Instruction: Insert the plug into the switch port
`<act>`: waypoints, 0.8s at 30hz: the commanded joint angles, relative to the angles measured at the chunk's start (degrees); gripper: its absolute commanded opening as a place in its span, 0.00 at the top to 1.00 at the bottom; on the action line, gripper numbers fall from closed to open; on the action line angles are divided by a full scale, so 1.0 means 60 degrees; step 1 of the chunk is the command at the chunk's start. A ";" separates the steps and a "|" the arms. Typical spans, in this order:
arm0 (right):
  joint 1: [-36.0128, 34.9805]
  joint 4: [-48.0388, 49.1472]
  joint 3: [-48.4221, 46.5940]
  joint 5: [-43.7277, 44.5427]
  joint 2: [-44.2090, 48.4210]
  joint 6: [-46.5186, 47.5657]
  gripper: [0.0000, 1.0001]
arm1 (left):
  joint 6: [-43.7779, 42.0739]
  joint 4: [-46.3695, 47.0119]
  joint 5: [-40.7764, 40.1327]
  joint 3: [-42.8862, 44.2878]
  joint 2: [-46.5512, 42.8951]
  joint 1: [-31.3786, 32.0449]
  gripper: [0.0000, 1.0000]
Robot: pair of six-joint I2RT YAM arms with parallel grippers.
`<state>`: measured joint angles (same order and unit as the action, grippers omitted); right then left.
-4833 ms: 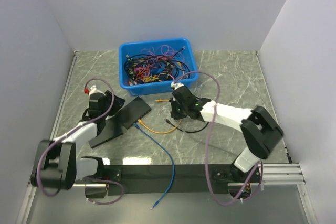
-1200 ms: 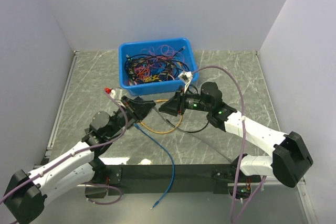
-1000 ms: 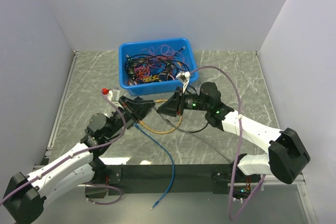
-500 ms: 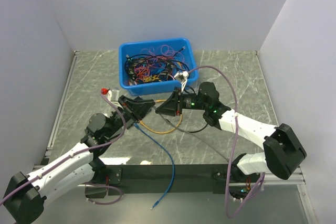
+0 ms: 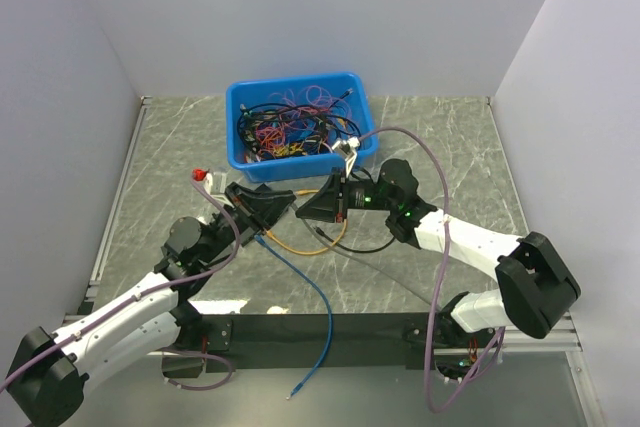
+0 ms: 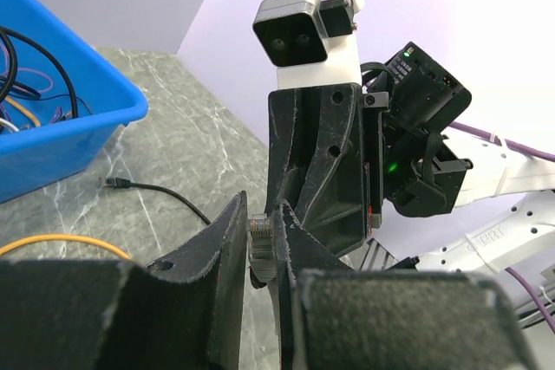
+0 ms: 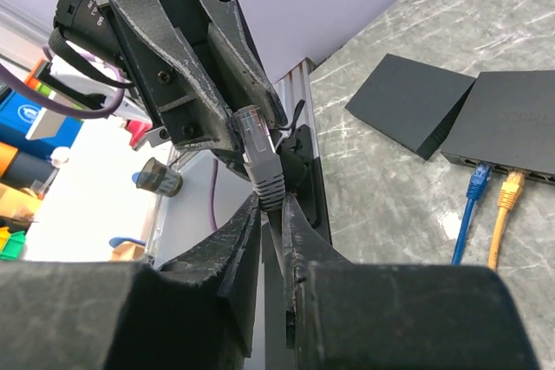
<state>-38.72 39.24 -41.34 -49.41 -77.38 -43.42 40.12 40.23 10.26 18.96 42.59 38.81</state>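
A grey plug (image 6: 260,247) with a ribbed boot (image 7: 267,175) is held in the air between both arms. My left gripper (image 6: 260,224) is shut on the plug's clear head. My right gripper (image 7: 270,207) is shut on the lower end of its boot, fingertip to fingertip with the left one. In the top view the two grippers meet near the table's middle, left gripper (image 5: 268,200) and right gripper (image 5: 312,209). The black switch (image 7: 512,127) lies on the table below with a blue and an orange cable in its ports. From above, my left gripper mostly covers it.
A blue bin (image 5: 300,127) full of tangled cables stands at the back. A black wedge (image 7: 408,101) lies beside the switch. The blue cable (image 5: 300,282), an orange cable (image 5: 300,249) and a black cable (image 5: 370,244) trail over the marble table (image 5: 450,147).
My right gripper has opened its jaws very slightly, risen and moved across to meet the left gripper. The left arm has risen too, its gripper closing on the plug.
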 commanded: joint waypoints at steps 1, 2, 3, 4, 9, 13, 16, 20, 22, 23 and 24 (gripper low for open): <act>0.0052 0.0447 0.0064 -0.0057 0.0021 -0.0015 1.00 | 0.0008 0.0270 0.0106 0.0048 -0.0023 -0.0022 1.00; 0.0052 0.0374 0.0079 -0.0013 0.0050 0.0029 1.00 | -0.0007 0.0152 0.0005 0.0077 -0.0023 -0.0008 0.99; 0.0052 0.0301 0.0064 0.0017 0.0065 0.0073 1.00 | -0.0021 0.0035 -0.0040 0.0092 -0.0023 -0.0008 0.99; 0.0052 0.0242 0.0079 0.0060 0.0080 0.0175 1.00 | -0.0036 -0.0053 -0.0084 0.0092 -0.0037 -0.0008 0.98; 0.0052 -0.0767 0.0021 0.0658 0.0314 0.0702 1.00 | -0.0241 -0.0756 -0.0435 0.0033 -0.0359 -0.0022 0.72; 0.0052 -0.2393 -0.0141 0.1991 0.0635 0.1873 1.00 | -0.0519 -0.1649 -0.1006 0.0106 -0.0769 -0.0023 0.52; 0.0037 -0.3214 -0.0112 0.2988 0.0856 0.2343 1.00 | -0.0709 -0.2381 -0.1590 0.0165 -0.1164 -0.0008 0.41; -0.0269 -0.4047 -0.0214 0.4101 0.1091 0.2811 1.00 | -0.0871 -0.3158 -0.2382 0.0370 -0.1517 -0.0008 0.36; -0.0677 -0.4472 -0.0375 0.4875 0.1106 0.3163 1.00 | -0.0740 -0.3785 -0.3388 0.0588 -0.1517 -0.0022 0.38; -0.0855 -0.4606 -0.0448 0.5141 0.1105 0.3295 1.00 | -0.0623 -0.4109 -0.3946 0.0677 -0.1473 -0.0008 0.38; -0.1030 -0.4752 -0.0608 0.5419 0.1091 0.3557 1.00 | -0.0506 -0.4431 -0.4387 0.0779 -0.1270 -0.0022 0.38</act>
<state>-41.82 14.87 -41.43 -25.12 -72.38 -27.29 36.71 19.90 -5.52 20.03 34.00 38.83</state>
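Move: My two hands meet on the grey cable's plug. From my right hand, the switch lies about 10 cm ahead, 12 cm to the left and 23 cm below; the seated yellow plug is some 5 cm ahead and 9 cm left, the blue one 3 cm ahead and 11 cm left, and a loose black plug 5 cm ahead and 3 cm right. From my left hand, the switch is roughly 8 cm ahead, 10 cm left and 26 cm below. I open my left fingers, let go of the grey plug and draw that hand off it, some 5 cm left, also down and a little forward, turning counter-clockwise. My right hand keeps its pinch on the plug and carries it down about 6 cm and forward 4 cm, edging right, towards the switch, its fingertips dipping and swinging about 20 degrees clockwise. ##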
